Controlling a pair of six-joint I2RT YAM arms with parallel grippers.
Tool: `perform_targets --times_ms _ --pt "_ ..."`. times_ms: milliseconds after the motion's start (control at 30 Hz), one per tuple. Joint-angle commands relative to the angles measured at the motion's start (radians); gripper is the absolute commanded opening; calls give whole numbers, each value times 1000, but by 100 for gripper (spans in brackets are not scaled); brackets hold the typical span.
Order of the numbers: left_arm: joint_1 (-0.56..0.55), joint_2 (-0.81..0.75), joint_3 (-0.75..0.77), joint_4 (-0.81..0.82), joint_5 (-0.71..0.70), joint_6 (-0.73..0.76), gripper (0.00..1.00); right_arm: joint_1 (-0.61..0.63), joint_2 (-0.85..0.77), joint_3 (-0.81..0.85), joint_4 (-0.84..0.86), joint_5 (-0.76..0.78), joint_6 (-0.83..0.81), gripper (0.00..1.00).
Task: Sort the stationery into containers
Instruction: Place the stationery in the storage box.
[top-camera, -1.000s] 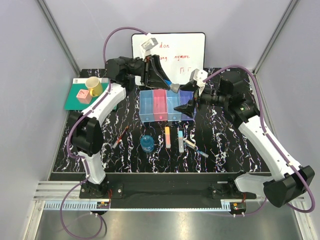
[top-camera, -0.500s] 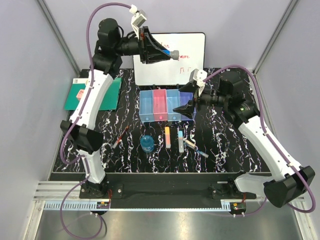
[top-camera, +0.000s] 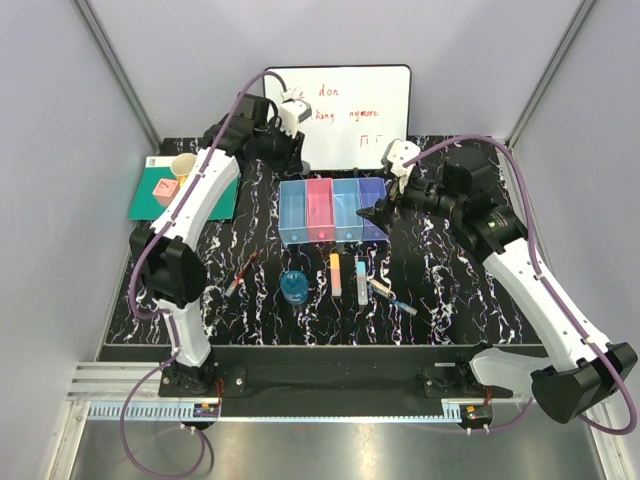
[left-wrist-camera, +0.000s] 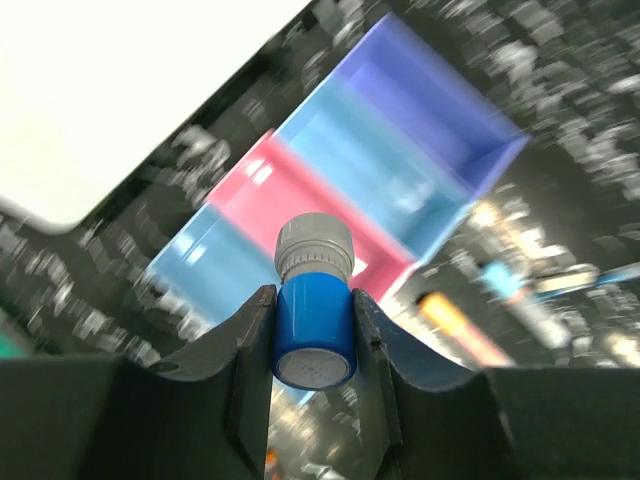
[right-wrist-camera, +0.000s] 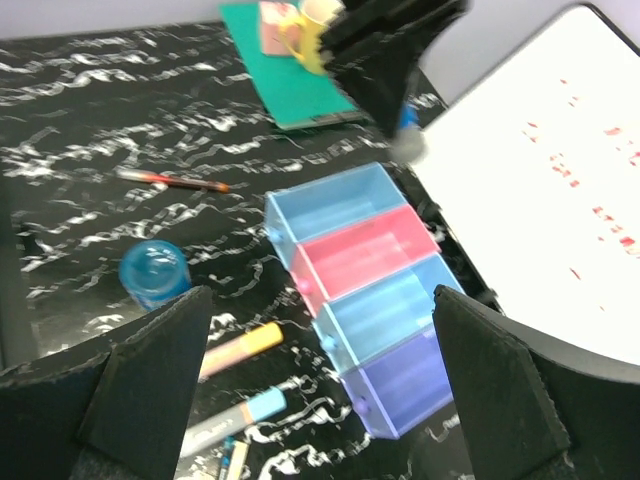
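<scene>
My left gripper (left-wrist-camera: 312, 300) is shut on a stubby blue marker (left-wrist-camera: 314, 330) with a grey ribbed cap, held in the air above the containers (left-wrist-camera: 380, 170). From above, the left gripper (top-camera: 285, 152) hangs behind the containers (top-camera: 332, 210), close to the whiteboard. To their right my right gripper (top-camera: 379, 213) stands open and empty; its wrist view looks down on the bins (right-wrist-camera: 370, 290). Left on the table are a round blue cup (top-camera: 293, 286), a dark-red pen (top-camera: 240, 273), an orange marker (top-camera: 335, 273), a light-blue marker (top-camera: 361, 280) and small pens (top-camera: 390, 295).
A whiteboard (top-camera: 340, 115) leans at the back. A green mat (top-camera: 150, 200) at the back left carries a yellow cup (top-camera: 185, 165) and a pink cube (top-camera: 163, 188). Grey walls close in both sides of the table.
The left arm swung high with the blue marker, then came down behind the containers by the whiteboard. My right gripper has stayed open beside the purple bin.
</scene>
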Motion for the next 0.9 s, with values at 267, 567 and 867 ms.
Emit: perform_targets --times_ms 267,567,867 --pt "15 158 107 -178 -271 219 0 7 -45 -27 -121 130 -84 100" --pt "15 235 101 -195 -282 252 0 7 -44 -13 -136 142 -108 100" --pt "-5 315 113 -190 -245 290 0 7 -36 -13 -137 145 -110 100"
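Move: Below and slightly beyond the left hand, which already holds the blue glue stick, the leftmost blue compartment of the storage box lies about 2 cm ahead, 4 cm to the left and 23 cm down. The pink compartment is roughly 2 cm ahead and 3 cm to the right, the blue jar some 16 cm back and 4 cm left. From the right hand, the leftmost compartment is about 17 cm ahead, 17 cm left and 31 cm down. Lowering the held glue stick towards the leftmost blue compartment, the left hand sinks some 15 cm and shifts about 5 cm left, mostly early on, while its wrist turns nearly 30 degrees so the fingers point more steeply down; they keep their grip. The empty right hand, still wide open, eases down about 4 cm and a little to the right, then stays. ##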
